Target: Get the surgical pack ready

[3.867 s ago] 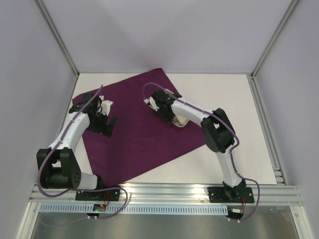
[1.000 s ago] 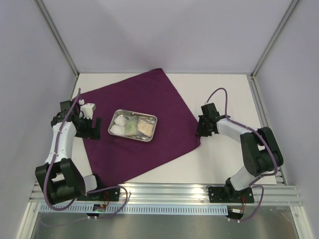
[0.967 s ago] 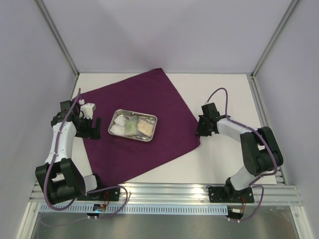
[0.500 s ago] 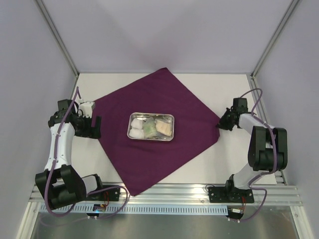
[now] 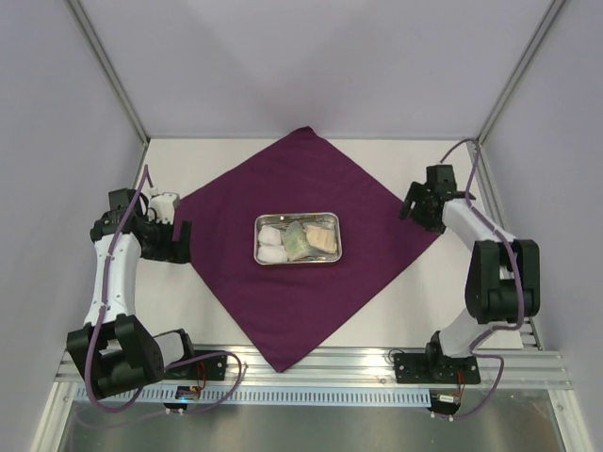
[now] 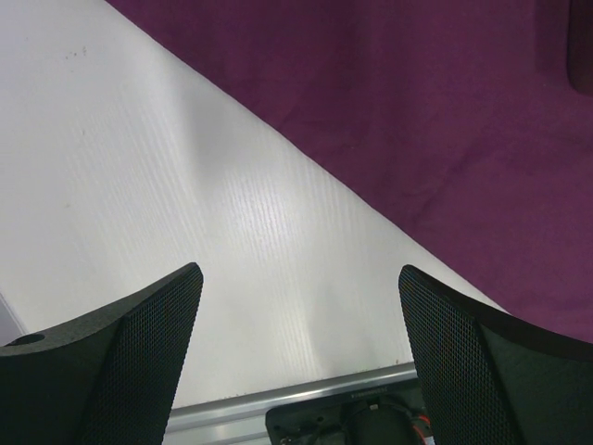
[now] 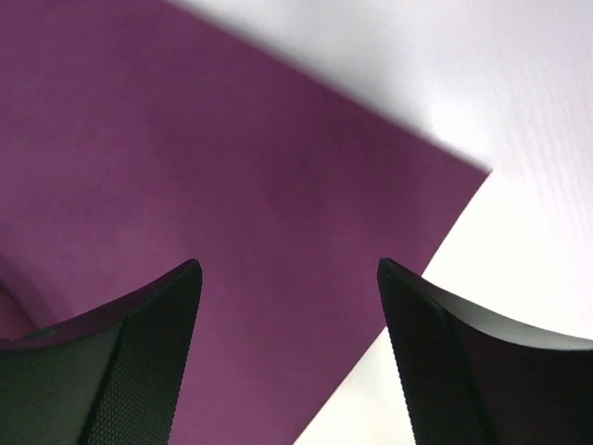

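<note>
The deep-purple cloth (image 5: pixel 301 179) lies flat as a diamond on the white table (image 5: pixel 429 301). At its middle stands the small steel tray (image 5: pixel 259 218), holding white gauze pads (image 5: pixel 273 245) and two packets (image 5: pixel 298 241), one greenish and one tan. My left gripper (image 5: pixel 174 243) hovers open beside the cloth's left corner; in its wrist view the left gripper (image 6: pixel 298 271) has only bare table between its fingers, with the cloth (image 6: pixel 417 111) beyond. My right gripper (image 5: pixel 421 209) is open above the cloth's right corner; in its wrist view the right gripper (image 7: pixel 288 264) spans cloth (image 7: pixel 185 139) without touching it.
Grey walls and metal posts (image 5: pixel 113 80) enclose the table on three sides. An aluminium rail (image 5: pixel 311 367) with both arm bases runs along the near edge. White table shows around the cloth's left and right corners.
The cloth and tray have slid right and turned into a diamond. My right gripper has opened, released the cloth's right corner, and lifted toward the back left. The left arm barely moved.
</note>
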{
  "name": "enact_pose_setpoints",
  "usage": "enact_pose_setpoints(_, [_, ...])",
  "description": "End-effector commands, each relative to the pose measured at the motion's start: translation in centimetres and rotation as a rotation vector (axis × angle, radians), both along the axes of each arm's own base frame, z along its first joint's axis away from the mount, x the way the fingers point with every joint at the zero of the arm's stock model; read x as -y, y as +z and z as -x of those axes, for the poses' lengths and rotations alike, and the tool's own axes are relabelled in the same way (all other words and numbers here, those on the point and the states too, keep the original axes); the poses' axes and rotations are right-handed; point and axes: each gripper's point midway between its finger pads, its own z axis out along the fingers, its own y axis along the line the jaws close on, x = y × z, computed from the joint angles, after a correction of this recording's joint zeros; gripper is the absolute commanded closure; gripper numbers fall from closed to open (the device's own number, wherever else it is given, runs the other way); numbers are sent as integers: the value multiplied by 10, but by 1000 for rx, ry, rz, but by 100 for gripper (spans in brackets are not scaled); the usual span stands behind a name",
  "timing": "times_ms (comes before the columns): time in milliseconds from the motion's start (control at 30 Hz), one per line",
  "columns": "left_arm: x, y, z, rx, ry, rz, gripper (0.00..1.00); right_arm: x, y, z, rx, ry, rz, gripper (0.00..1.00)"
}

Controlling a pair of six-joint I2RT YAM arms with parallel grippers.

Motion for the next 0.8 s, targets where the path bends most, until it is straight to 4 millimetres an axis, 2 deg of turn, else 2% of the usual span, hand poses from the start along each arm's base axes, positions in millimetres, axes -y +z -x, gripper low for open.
enact_pose_setpoints(0, [-10,12,-15,55,11,-42,4,-33,57,19,149,90,175,22])
enact_pose_setpoints(33, [-13,10,-15,50,20,-50,5,-67,61,21,187,187,153,24])
enact_pose_setpoints(67, [-14,9,-16,45,27,-50,5,-98,57,29,185,291,64,27])
enact_pose_setpoints(100, [-14,8,-16,42,33,-51,5,-125,57,34,194,378,-8,36])
enact_pose_setpoints(167, [-12,6,-14,36,37,-42,5,-166,54,41,186,479,-168,48])
enact_pose_setpoints(300, [-9,3,-9,30,30,-29,5,-204,45,40,172,557,-290,50])
enact_pose_setpoints(433, [-8,-4,-6,18,32,-28,5,-233,29,45,121,633,-356,53])
enact_pose_setpoints(500, [-10,-7,-4,9,38,-34,5,-236,13,46,76,616,-356,61])
enact_pose_setpoints(700, [-10,-6,-4,15,30,-41,5,-241,-2,50,65,560,-392,76])
enact_pose_setpoints(767, [-10,-7,-4,14,31,-43,5,-238,-5,53,64,529,-374,78])
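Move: The tray's middle lies about 36 cm to the right hand's left, 6 cm nearer the base and 3 cm lower. Inside it, the cream bag is roughly 30 cm left and 6 cm back from this hand, the green bag some 37 cm left and 7 cm back. The cloth's right corner is about 7 cm to its right, 4 cm back and 5 cm below. From the left hand the tray is around 37 cm right, 6 cm ahead and 10 cm down. Leftward in one quick low arc, the right hand travels some 23 cm from the cloth's right corner to the tray's right-hand rim, drawing back about 6 cm, lifting early and then sinking again. The wrist turns counter-clockwise some 30 degrees and tips its left side up, while the fingers close from wide to a narrow gap astride that rim. ##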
